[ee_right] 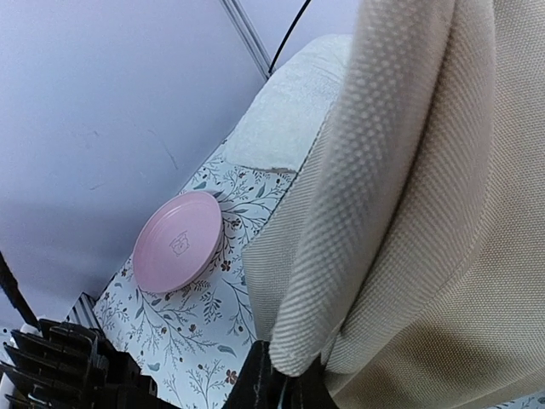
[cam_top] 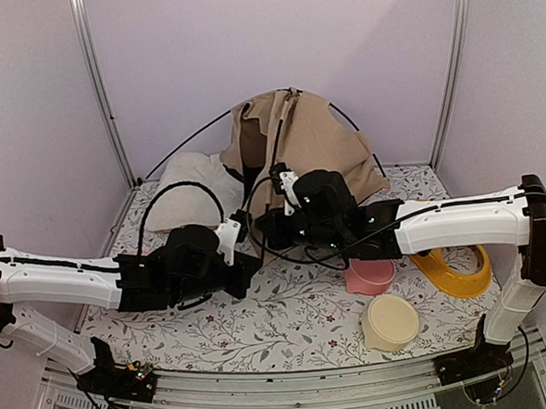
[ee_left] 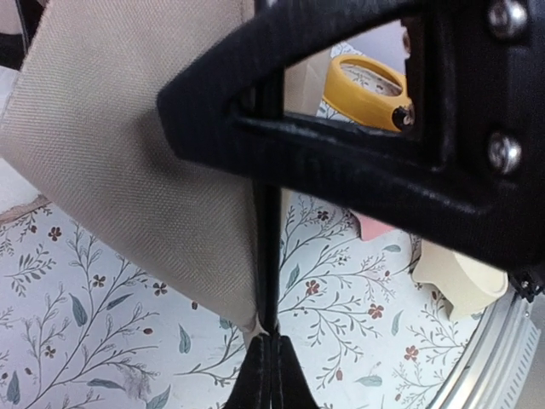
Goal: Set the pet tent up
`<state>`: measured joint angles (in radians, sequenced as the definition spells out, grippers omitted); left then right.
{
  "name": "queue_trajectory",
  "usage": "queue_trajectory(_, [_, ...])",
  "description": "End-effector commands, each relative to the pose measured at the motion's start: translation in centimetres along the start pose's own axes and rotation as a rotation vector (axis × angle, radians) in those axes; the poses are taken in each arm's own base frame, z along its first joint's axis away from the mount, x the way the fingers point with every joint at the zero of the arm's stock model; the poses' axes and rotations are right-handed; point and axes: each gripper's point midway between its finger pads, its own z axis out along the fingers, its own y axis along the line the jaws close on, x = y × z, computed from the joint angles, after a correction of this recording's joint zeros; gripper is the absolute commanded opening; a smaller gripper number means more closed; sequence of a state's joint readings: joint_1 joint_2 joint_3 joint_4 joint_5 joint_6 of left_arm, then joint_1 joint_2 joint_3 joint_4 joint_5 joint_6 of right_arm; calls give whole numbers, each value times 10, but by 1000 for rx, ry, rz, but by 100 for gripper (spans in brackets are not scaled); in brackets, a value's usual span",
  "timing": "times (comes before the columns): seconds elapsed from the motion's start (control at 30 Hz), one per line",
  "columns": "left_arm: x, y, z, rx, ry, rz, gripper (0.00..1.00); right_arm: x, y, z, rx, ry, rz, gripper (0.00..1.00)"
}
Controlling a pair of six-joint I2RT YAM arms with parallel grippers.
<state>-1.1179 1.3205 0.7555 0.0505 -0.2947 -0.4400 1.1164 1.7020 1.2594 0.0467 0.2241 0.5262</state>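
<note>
The pet tent [cam_top: 292,143] is a half-raised heap of tan fabric at the back middle of the table, with thin black poles [cam_top: 186,147] arching out of it. My left gripper [ee_left: 269,348] is shut on one black pole [ee_left: 267,256] at the corner of a tan panel [ee_left: 128,170], well above the floral mat. In the top view the left gripper [cam_top: 244,223] sits at the tent's front left. My right gripper [ee_right: 285,382] is slightly open at a fold of the tent fabric [ee_right: 375,213]. From above, the right gripper [cam_top: 280,174] is against the tent's front.
A cream cushion [cam_top: 193,191] lies left of the tent. A pink bowl [cam_top: 370,275], a cream bowl [cam_top: 390,321] and a yellow bowl [cam_top: 453,269] stand at the front right. A pink plate [ee_right: 179,241] lies on the mat near the left wall.
</note>
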Motion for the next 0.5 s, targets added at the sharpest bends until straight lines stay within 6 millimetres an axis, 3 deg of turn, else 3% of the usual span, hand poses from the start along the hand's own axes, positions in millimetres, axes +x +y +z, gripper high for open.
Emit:
queue_trajectory(0.0, [-72,-13,-18,69,-260,-112,0,25,-3,-11,-26,153,-43,15])
queue_trajectory(0.23, [-71,-12,-13,66,-255,-116,0,4,14,-30,-94,150,-39,38])
queue_trajectory(0.47, [-74,-23,-5,108,-256,-113,0,-7,-11,-44,7,136,46,50])
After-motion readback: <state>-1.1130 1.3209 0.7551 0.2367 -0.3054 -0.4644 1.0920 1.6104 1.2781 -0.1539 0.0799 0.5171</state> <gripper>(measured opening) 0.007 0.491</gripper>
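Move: At the left fingertips, the pinched tent corner and the pole's lower end sit about 1 cm ahead, 1 cm right and 1 cm up from the hand. From the right hand, still closed on the tan sleeve, that pole end lies roughly 4 cm back, 3 cm left and 5 cm below. The pink bowl stands some 25 cm right of the right hand and 2 cm back, the cream tub about 28 cm right and 15 cm back, both some 18 cm lower. Letting go of the tan sleeve, the right fingers spread to about half open while the hand draws back some 2 cm and a little to the right, dipping slightly before it rises again, to come around the pole's lower end. The left hand keeps its pinch on the tent corner and lifts it about 4 cm, drifting slightly right and forward and rolling some 10 degrees, right side up. ##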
